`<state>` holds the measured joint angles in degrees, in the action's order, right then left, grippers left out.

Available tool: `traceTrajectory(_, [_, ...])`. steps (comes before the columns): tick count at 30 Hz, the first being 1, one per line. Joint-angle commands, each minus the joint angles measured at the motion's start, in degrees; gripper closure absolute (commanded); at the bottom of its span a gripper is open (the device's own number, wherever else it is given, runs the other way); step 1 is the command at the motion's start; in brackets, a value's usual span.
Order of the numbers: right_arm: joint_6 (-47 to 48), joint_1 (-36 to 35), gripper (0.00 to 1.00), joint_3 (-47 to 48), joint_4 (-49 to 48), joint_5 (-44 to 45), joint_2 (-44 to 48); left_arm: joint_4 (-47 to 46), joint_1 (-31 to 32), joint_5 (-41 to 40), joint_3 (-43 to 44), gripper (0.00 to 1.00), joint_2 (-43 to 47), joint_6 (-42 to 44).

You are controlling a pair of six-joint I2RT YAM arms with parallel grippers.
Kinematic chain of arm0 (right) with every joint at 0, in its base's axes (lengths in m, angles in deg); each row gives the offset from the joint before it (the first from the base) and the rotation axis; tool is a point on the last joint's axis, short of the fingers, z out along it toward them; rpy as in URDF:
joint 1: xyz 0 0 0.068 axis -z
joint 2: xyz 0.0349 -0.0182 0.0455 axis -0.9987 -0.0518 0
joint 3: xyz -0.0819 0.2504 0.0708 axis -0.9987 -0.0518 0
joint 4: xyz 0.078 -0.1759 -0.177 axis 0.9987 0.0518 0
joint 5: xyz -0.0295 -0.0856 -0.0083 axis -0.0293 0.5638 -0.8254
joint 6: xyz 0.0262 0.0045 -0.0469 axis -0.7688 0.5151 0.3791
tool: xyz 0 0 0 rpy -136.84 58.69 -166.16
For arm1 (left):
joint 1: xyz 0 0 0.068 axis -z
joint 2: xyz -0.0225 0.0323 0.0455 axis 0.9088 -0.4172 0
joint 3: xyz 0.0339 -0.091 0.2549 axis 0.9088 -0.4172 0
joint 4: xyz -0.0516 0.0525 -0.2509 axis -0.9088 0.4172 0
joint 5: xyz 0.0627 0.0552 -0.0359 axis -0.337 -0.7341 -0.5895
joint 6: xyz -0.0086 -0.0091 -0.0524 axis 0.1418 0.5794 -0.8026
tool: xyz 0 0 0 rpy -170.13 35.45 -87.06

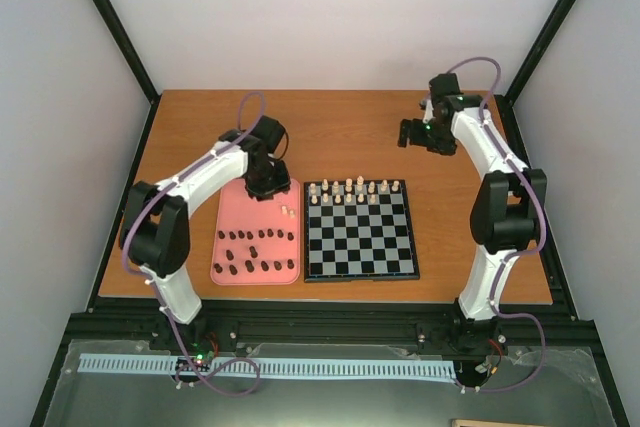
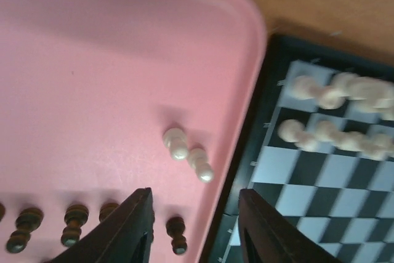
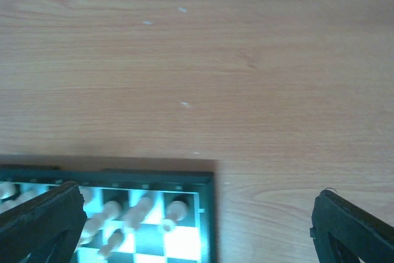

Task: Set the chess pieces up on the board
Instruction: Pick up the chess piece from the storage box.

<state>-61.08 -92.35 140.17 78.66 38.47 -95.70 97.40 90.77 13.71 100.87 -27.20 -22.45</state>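
Note:
The board [image 1: 360, 247] lies at the table's middle, with cream chess pieces [image 1: 355, 190] lined along its two far rows. Two more cream pieces [image 2: 175, 141] stand on the pink tray [image 1: 232, 222] near its right rim. Dark chess pieces [image 1: 255, 252] stand in rows on the same tray. My left gripper [image 2: 194, 229] hovers open over the tray's right edge, just short of the two cream pieces, with nothing held; one dark piece [image 2: 177, 233] stands on the tray below the gap. My right gripper [image 3: 194, 232] is wide open above bare table, past the board's far right corner [image 3: 206, 214].
The tray touches the board's left side [image 2: 246, 152]. Bare wooden table [image 1: 350, 127] stretches beyond the board and tray. Black frame posts and white walls enclose the table on three sides.

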Motion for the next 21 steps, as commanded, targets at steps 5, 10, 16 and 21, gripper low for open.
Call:
traceTrajectory(5, [-0.2,-14.9,0.00,9.6,4.9,2.2,3.2,3.4,-7.6,-2.2,1.8,0.50,11.9,1.4])
traceTrajectory(10, [-1.0,-25.3,0.00,13.4,4.9,0.0,1.2,5.3,-15.3,-3.1,-2.1,0.35,18.4,4.4])
traceTrajectory(16, [0.3,-35.1,0.01,17.8,6.0,-1.5,-4.2,5.6,-21.7,-5.3,-6.1,0.14,27.2,6.1])
traceTrajectory(21, [1.2,-41.0,0.03,22.1,7.1,-2.8,-10.4,6.6,-23.4,-7.8,-6.1,0.02,31.3,6.5])
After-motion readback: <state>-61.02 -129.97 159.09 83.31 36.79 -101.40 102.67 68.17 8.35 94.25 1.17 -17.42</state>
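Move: Over the pink storage box, the last two white pawns stand as a pair some 34 cm to the right hand's left, 15 cm nearer the base and about 10 cm below it. The nearest pawn on the board is roughly 7 cm to their right and 4 cm farther out; the closest black pawn is about 7 cm nearer the base than the pair. The left hand hovers right above the pair, which lies 2 cm to its right, 1 cm back and 6 cm down. Sweeping about 30 cm to the left and some 10 cm back, the right hand travels towards the white pawns in the box, rising first and starting to dip at the end; its fingers stay wide open as it turns nearly 40 degrees counter-clockwise. The left hand clears out, up and then mostly left by about 16 cm, tilting its fingers forward and opening them wide. ##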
